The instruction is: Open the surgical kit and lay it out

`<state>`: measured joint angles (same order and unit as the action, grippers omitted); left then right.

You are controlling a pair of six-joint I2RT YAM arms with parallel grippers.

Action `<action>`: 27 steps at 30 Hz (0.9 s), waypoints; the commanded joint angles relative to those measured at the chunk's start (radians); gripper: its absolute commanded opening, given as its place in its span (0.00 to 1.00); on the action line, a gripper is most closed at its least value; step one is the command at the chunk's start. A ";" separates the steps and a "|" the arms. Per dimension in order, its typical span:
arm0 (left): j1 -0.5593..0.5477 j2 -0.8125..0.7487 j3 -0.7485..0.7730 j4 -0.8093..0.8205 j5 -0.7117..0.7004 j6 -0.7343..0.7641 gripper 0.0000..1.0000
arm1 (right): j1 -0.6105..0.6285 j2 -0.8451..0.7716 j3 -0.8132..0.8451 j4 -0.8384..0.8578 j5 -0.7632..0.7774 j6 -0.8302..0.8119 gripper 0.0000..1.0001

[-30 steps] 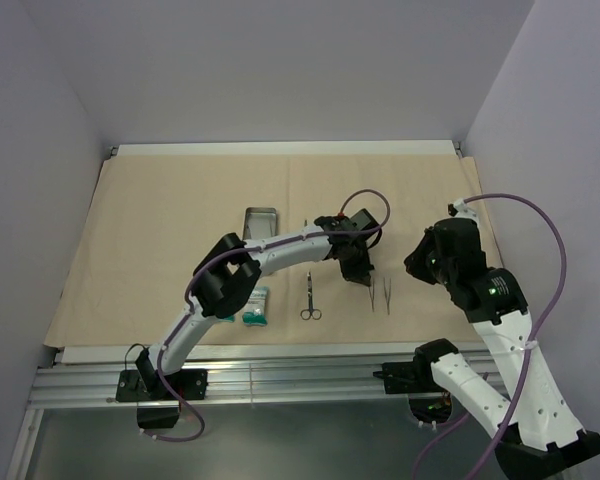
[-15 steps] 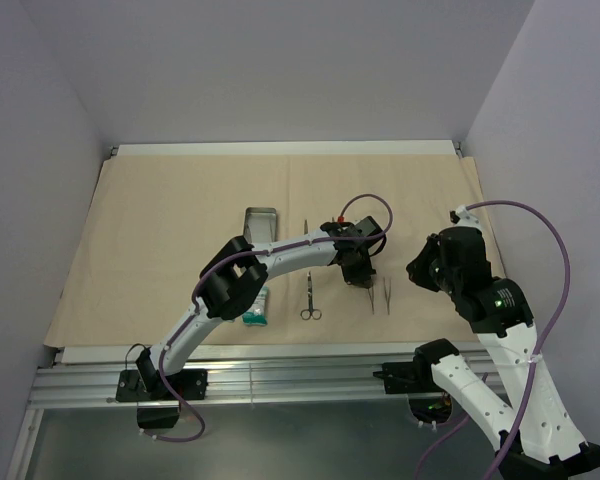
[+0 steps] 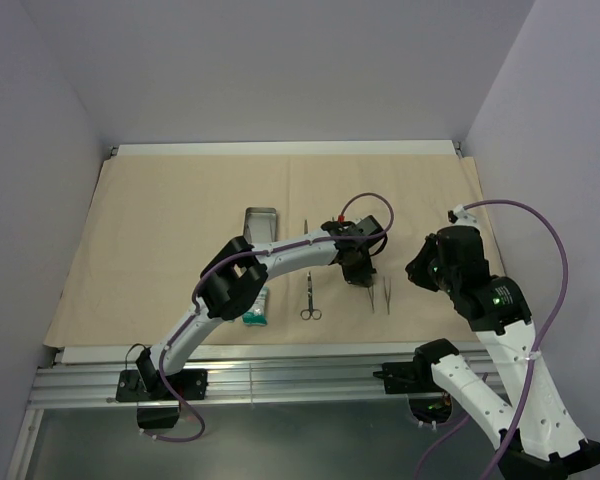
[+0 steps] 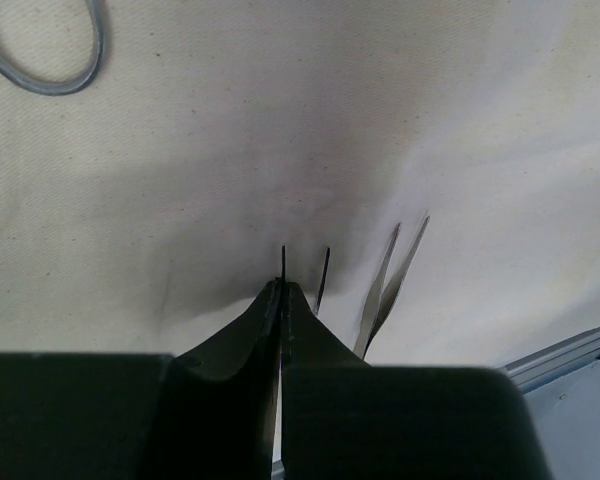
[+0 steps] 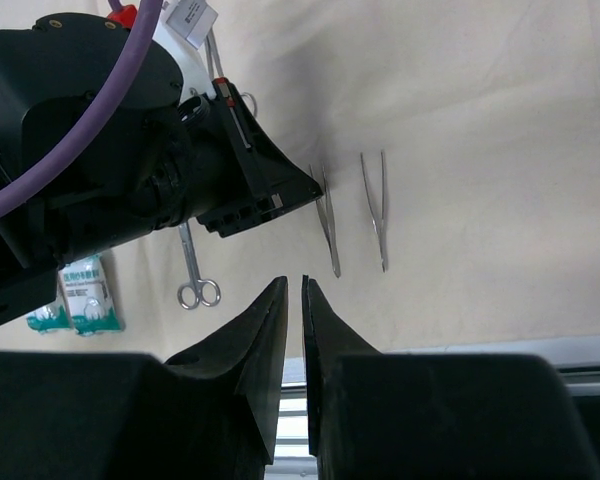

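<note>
The tan wrap (image 3: 160, 240) lies spread flat over the table. On it are the grey tray (image 3: 260, 221), the ring-handled scissors (image 3: 310, 299), two teal-white packets (image 3: 256, 306) and two tweezers (image 3: 387, 295) side by side. My left gripper (image 3: 360, 278) is down at the wrap with its jaws together. In the left wrist view a thin prong (image 4: 283, 262) of the nearer tweezers sticks out from between the fingertips, its other prong (image 4: 323, 272) beside them. The second tweezers (image 4: 390, 285) lie free. My right gripper (image 5: 293, 280) hovers shut and empty to the right.
The left arm's forearm (image 3: 280, 255) stretches over the wrap between tray and scissors. The table's metal front rail (image 3: 280, 375) runs along the near edge. Walls close in the left, back and right sides.
My left gripper has sunk slightly towards the wrap from a second ago, staying by the tweezers. My right arm has shifted only slightly. The other items have not moved.
</note>
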<state>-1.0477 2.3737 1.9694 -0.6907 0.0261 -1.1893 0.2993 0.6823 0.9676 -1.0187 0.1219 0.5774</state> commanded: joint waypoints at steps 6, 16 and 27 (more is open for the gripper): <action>-0.023 -0.007 0.049 -0.053 -0.020 0.031 0.17 | 0.011 0.016 -0.009 0.026 0.004 -0.013 0.19; -0.011 -0.099 0.028 -0.085 -0.020 0.062 0.99 | 0.009 0.019 -0.072 0.078 -0.028 0.002 0.20; 0.107 -0.315 -0.004 -0.150 -0.085 0.154 0.99 | 0.009 0.103 -0.133 0.178 -0.016 0.058 0.20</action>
<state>-0.9890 2.2116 1.9800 -0.8242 -0.0353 -1.0843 0.3035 0.7670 0.8600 -0.9119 0.0887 0.6125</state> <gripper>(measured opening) 0.991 0.201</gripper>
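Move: The tweezers at the left fingertips lie on the drape, their middle about 2 cm back and 1 cm right of the left hand, 1 cm below. A second pair lies about 4 cm to the right of them, level with them; the scissors are 14 cm left of the left hand and 3 cm back. From the right hand, the first tweezers lie some 2 cm ahead, 4 cm left and 19 cm below. Left fingers open wide off the tweezers, rising some 7 cm, forward and left; right hand sinks 4 cm. ##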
